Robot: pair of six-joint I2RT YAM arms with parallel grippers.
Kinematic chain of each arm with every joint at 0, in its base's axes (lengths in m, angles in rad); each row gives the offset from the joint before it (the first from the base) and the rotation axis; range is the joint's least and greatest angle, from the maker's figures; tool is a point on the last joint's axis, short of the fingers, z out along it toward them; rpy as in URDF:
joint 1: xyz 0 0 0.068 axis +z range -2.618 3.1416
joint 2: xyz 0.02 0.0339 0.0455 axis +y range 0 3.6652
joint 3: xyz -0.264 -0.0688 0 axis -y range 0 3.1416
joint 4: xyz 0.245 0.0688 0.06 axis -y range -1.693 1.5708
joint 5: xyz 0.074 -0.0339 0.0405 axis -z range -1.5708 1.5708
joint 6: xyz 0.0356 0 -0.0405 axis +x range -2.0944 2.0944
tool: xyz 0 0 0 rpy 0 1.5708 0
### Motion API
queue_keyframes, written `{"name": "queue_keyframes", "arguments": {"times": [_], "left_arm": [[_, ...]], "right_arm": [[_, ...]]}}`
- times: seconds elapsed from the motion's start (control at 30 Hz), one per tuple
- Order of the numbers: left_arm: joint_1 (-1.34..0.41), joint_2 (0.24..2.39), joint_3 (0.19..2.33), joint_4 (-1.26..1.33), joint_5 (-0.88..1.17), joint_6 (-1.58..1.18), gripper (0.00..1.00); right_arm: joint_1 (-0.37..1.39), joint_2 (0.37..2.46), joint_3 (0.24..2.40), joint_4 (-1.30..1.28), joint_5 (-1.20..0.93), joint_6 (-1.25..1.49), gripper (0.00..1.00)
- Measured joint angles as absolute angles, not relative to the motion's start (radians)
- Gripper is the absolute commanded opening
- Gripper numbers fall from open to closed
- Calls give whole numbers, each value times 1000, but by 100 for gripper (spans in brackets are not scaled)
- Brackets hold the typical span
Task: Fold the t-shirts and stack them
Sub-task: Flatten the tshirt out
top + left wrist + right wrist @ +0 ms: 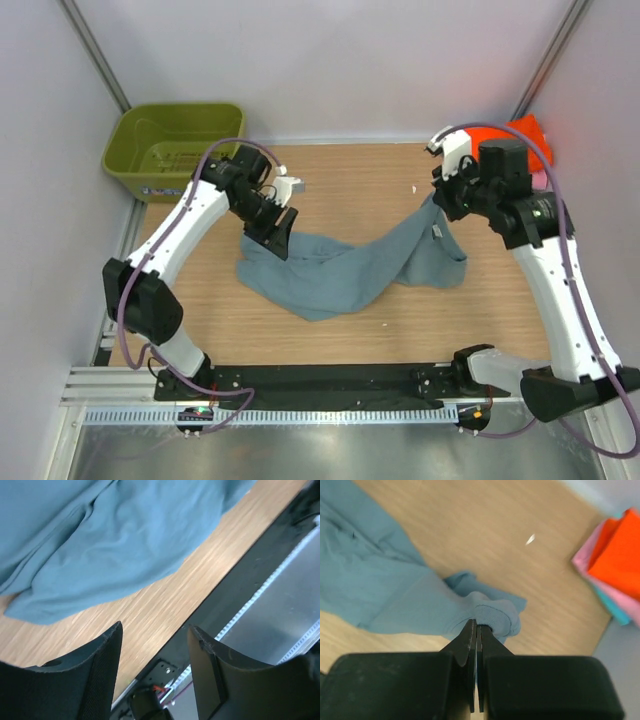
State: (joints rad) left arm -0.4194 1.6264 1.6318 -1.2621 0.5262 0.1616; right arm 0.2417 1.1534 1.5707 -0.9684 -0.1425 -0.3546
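Note:
A dusty blue-grey t-shirt (330, 275) lies crumpled across the middle of the wooden table. Its right end rises to my right gripper (440, 200). In the right wrist view that gripper (477, 624) is shut on a bunched hem of the shirt (395, 595). My left gripper (282, 232) hovers over the shirt's left end. Seen from the left wrist, it (156, 630) is open with nothing between its fingers, and the shirt (125, 540) spreads beyond them. Folded orange (620, 545), pink (600, 585) and teal (616, 614) t-shirts are stacked at the far right corner (527, 130).
An olive-green plastic basket (170, 150) stands off the table's far left corner. A small white scrap (413, 188) lies on the wood near the right gripper. The black base rail (330, 380) runs along the near edge, and walls close in both sides.

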Motion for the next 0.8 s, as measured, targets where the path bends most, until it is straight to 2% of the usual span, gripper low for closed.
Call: {"name": "queue_keyframes", "arguments": {"times": [0.1, 0.4, 0.8], "left_arm": [[-419, 1666, 1578, -1243, 422, 191, 56], [-403, 1627, 1298, -1052, 141, 448, 60], [-313, 1720, 1272, -915, 86, 509, 57]], "right_arm": [[240, 1201, 1494, -977, -174, -345, 1], [239, 1229, 1494, -942, -187, -332, 1], [231, 1246, 1494, -923, -194, -323, 1]]}}
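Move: The t-shirt's near-left end, which the left hand goes for, lies some 12 cm to that hand's left, 4 cm ahead and about 18 cm below. The shirt's main body is about 6 cm to its right, level and equally low; the green bin is roughly 28 cm left and 27 cm ahead. The right hand already pinches the shirt's raised end; the shirt's loose right part lies some 7 cm to its right, 31 cm below, and the folded stack about 26 cm right and 22 cm ahead. Shut fingers keep their pinch on the raised shirt end as the right hand dips about 5 cm, tips slightly down, then all but holds there. Empty and open, the left hand sinks some 14 cm while swinging left and, less, forward towards the shirt's left end, rolling nearly 30 degrees until its fingers point almost straight down. ##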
